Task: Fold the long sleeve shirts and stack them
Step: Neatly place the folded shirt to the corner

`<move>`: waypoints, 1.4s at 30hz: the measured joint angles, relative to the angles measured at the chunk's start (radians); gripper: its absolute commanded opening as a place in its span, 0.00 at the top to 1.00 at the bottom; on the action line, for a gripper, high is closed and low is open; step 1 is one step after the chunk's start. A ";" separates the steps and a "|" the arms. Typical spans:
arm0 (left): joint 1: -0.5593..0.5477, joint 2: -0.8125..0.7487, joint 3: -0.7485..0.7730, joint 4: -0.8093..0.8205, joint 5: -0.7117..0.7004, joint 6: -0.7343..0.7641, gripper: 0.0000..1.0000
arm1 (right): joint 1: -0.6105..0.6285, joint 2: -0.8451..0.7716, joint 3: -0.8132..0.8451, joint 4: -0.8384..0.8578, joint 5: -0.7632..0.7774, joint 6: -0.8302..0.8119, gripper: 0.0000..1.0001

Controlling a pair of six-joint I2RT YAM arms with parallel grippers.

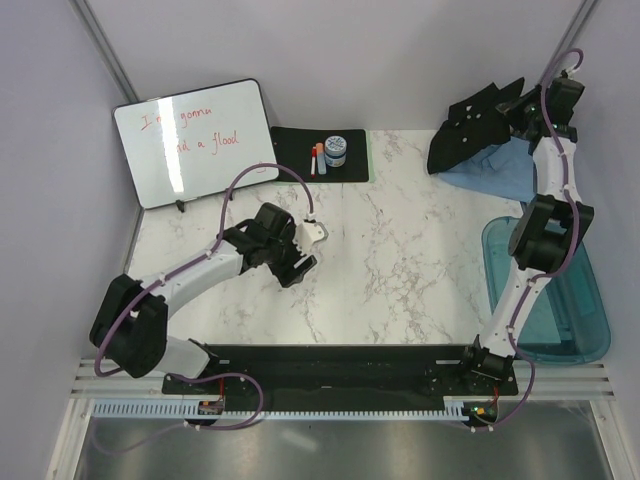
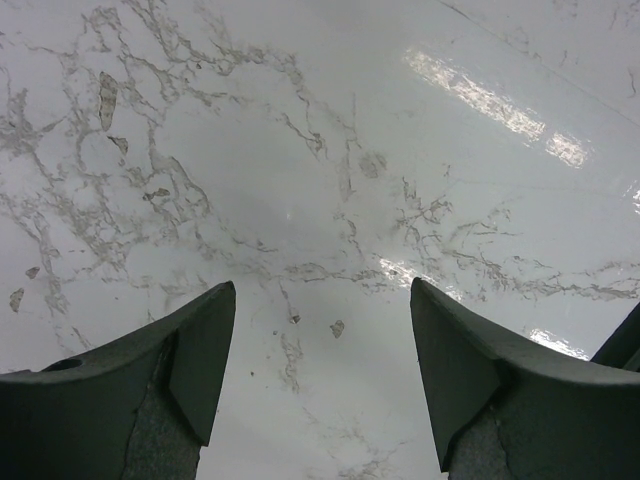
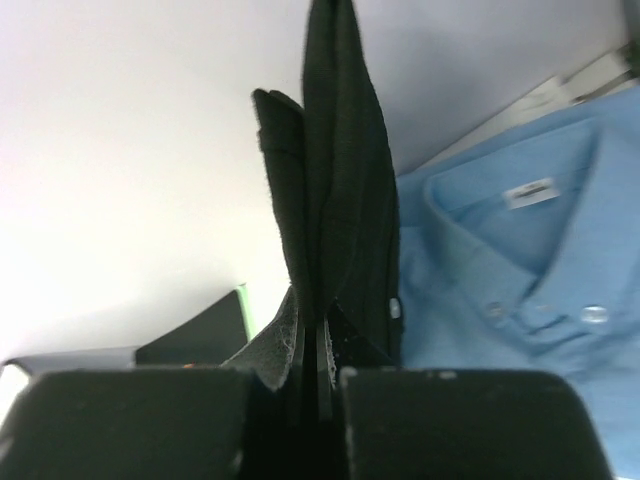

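The black shirt (image 1: 472, 128) hangs bunched at the far right of the table, lifted by my right gripper (image 1: 515, 105), which is shut on its fabric; in the right wrist view the black cloth (image 3: 335, 180) is pinched between the fingers. The light blue shirt (image 1: 498, 172) lies flat under and beside it, collar and buttons showing in the right wrist view (image 3: 520, 260). My left gripper (image 1: 308, 247) is open and empty, low over bare marble at centre left; the left wrist view shows its fingers (image 2: 195, 350) wide apart.
A whiteboard (image 1: 195, 140) with red writing lies at the far left. A black green-edged mat (image 1: 318, 154) at the back holds a small jar (image 1: 336, 151) and markers. A teal plastic bin (image 1: 565, 300) sits off the table's right edge.
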 measured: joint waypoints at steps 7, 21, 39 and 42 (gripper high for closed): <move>0.000 0.032 0.006 -0.013 0.000 0.002 0.22 | -0.035 0.003 0.000 -0.018 0.046 -0.148 1.00; 0.000 0.049 0.038 -0.031 0.000 0.011 0.23 | -0.058 0.140 0.000 -0.019 0.093 -0.458 1.00; 0.001 0.056 0.051 -0.084 0.009 0.010 0.20 | -0.070 0.151 0.001 -0.008 0.200 -0.731 0.06; 0.013 0.056 0.070 -0.103 0.023 -0.002 0.20 | -0.069 0.126 0.000 -0.017 0.198 -0.770 0.02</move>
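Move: My right hand still pinches the folded black shirt. The blue shirt it is to lie on is almost straight beneath: about 24 cm down, 3 cm back and 2 cm to the right. The bin sits about 36 cm back and 12 cm right of this hand; the jar is level ahead-wise, some 39 cm to its left and 22 cm lower. From my idle left hand, the blue shirt lies about 34 cm ahead and 50 cm right. I swing my right hand about 11 cm right towards the side wall and sink it some 12 cm to lay the black shirt over the blue one, all the while rolling the hand about 40 degrees so its left side drops, with its fingers tipping slightly down. Near the bottom I open the fingers wide, let go at the shirt's right edge and start easing up 2 cm. ##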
